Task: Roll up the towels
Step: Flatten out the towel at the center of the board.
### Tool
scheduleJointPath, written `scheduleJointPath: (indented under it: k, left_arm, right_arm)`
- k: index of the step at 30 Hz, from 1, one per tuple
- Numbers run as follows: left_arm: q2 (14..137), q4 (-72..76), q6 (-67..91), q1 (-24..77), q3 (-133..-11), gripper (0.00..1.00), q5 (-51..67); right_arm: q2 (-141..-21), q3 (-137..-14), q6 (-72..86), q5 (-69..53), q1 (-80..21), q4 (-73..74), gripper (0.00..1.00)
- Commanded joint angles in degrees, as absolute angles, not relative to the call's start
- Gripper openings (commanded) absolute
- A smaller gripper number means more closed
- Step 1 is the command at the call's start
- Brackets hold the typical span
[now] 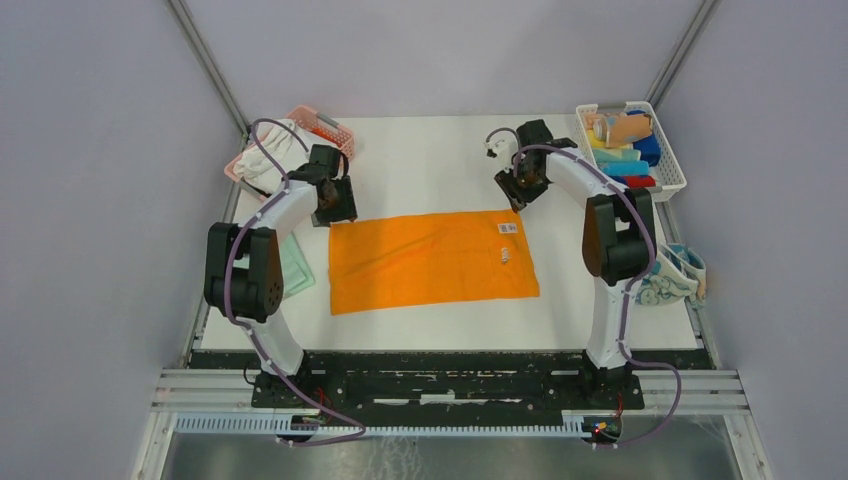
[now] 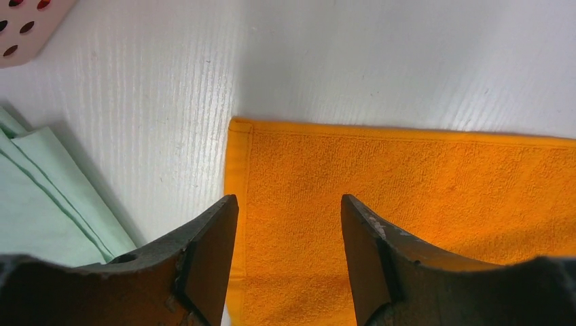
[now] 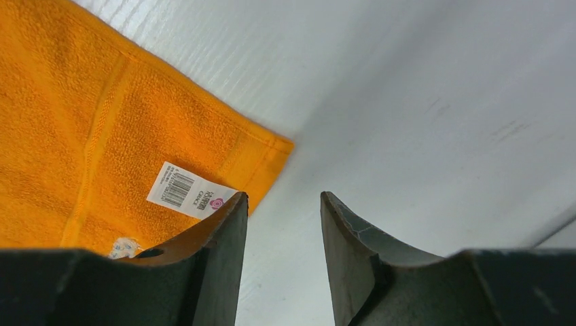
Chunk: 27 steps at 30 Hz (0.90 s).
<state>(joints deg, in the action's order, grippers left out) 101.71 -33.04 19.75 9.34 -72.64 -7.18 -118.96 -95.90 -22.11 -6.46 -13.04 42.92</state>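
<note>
An orange towel [image 1: 430, 260] lies spread flat in the middle of the table, with a white label [image 1: 507, 228] near its far right corner. My left gripper [image 1: 335, 205] hovers over the towel's far left corner [image 2: 238, 125]; its jaws [image 2: 289, 204] are open with only orange cloth below them. My right gripper [image 1: 520, 190] is by the far right corner. It is open [image 3: 282, 200] over bare table, just off the towel's [image 3: 102, 136] edge. A mint green towel [image 1: 295, 265] lies under the left arm. A white, teal-printed towel [image 1: 675, 275] sits at the right edge.
A pink mesh basket [image 1: 325, 125] with a white cloth [image 1: 265, 150] stands at the back left. A white basket [image 1: 665, 165] at the back right holds several rolled coloured cloths. The mint towel [image 2: 41, 197] lies close to my left finger.
</note>
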Motion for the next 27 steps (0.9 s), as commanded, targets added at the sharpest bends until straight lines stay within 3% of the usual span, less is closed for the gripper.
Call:
scheduleJointPath:
  k: [1, 11, 20, 24, 27]
  left_arm:
    - [100.7, -31.9, 14.5, 9.2, -73.4, 0.65, -9.8]
    - [100.1, -30.5, 13.2, 9.2, -71.3, 0.66, -9.9]
    - [100.3, -30.4, 12.7, 9.2, -71.4, 0.66, -9.4]
    - [100.5, -30.4, 12.3, 9.2, -72.2, 0.66, -7.8]
    - [101.4, -30.6, 11.9, 9.1, -73.9, 0.66, -6.6]
  right_arm:
    - [-122.1, -99.6, -26.7, -8.2, -13.5, 44.9, 0.52]
    - [-127.7, -104.3, -29.9, -13.7, -12.8, 47.5, 0.52]
    - [-132.1, -106.5, -31.2, -11.4, -12.0, 49.6, 0.49]
    - [-132.8, -106.3, -32.8, -9.7, -11.3, 51.1, 0.41]
    - [-132.1, -105.9, -33.3, -8.7, -10.0, 51.3, 0.22]
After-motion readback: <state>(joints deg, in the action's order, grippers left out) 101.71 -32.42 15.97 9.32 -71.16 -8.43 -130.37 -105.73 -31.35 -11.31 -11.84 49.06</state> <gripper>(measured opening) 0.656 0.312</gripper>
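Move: The far right corner of the orange towel lies almost straight beneath my open right hand, some 5 cm down and barely 1 cm to its left. The towel's white label is about 5 cm back and 2 cm left of the hand; the white basket of rolled towels stands roughly 15 cm ahead and 25 cm to its right. From my left hand, that same corner is about 35 cm right, 3 cm ahead and 6 cm down. I lower my right hand about 4 cm onto the towel's far right corner with the fingers open, turning some 10 degrees as I sink, chiefly counter-clockwise. Then I ease about 1 cm forward and 1 cm right, dragging the corner along while the fingers close and pinch up its edge. ##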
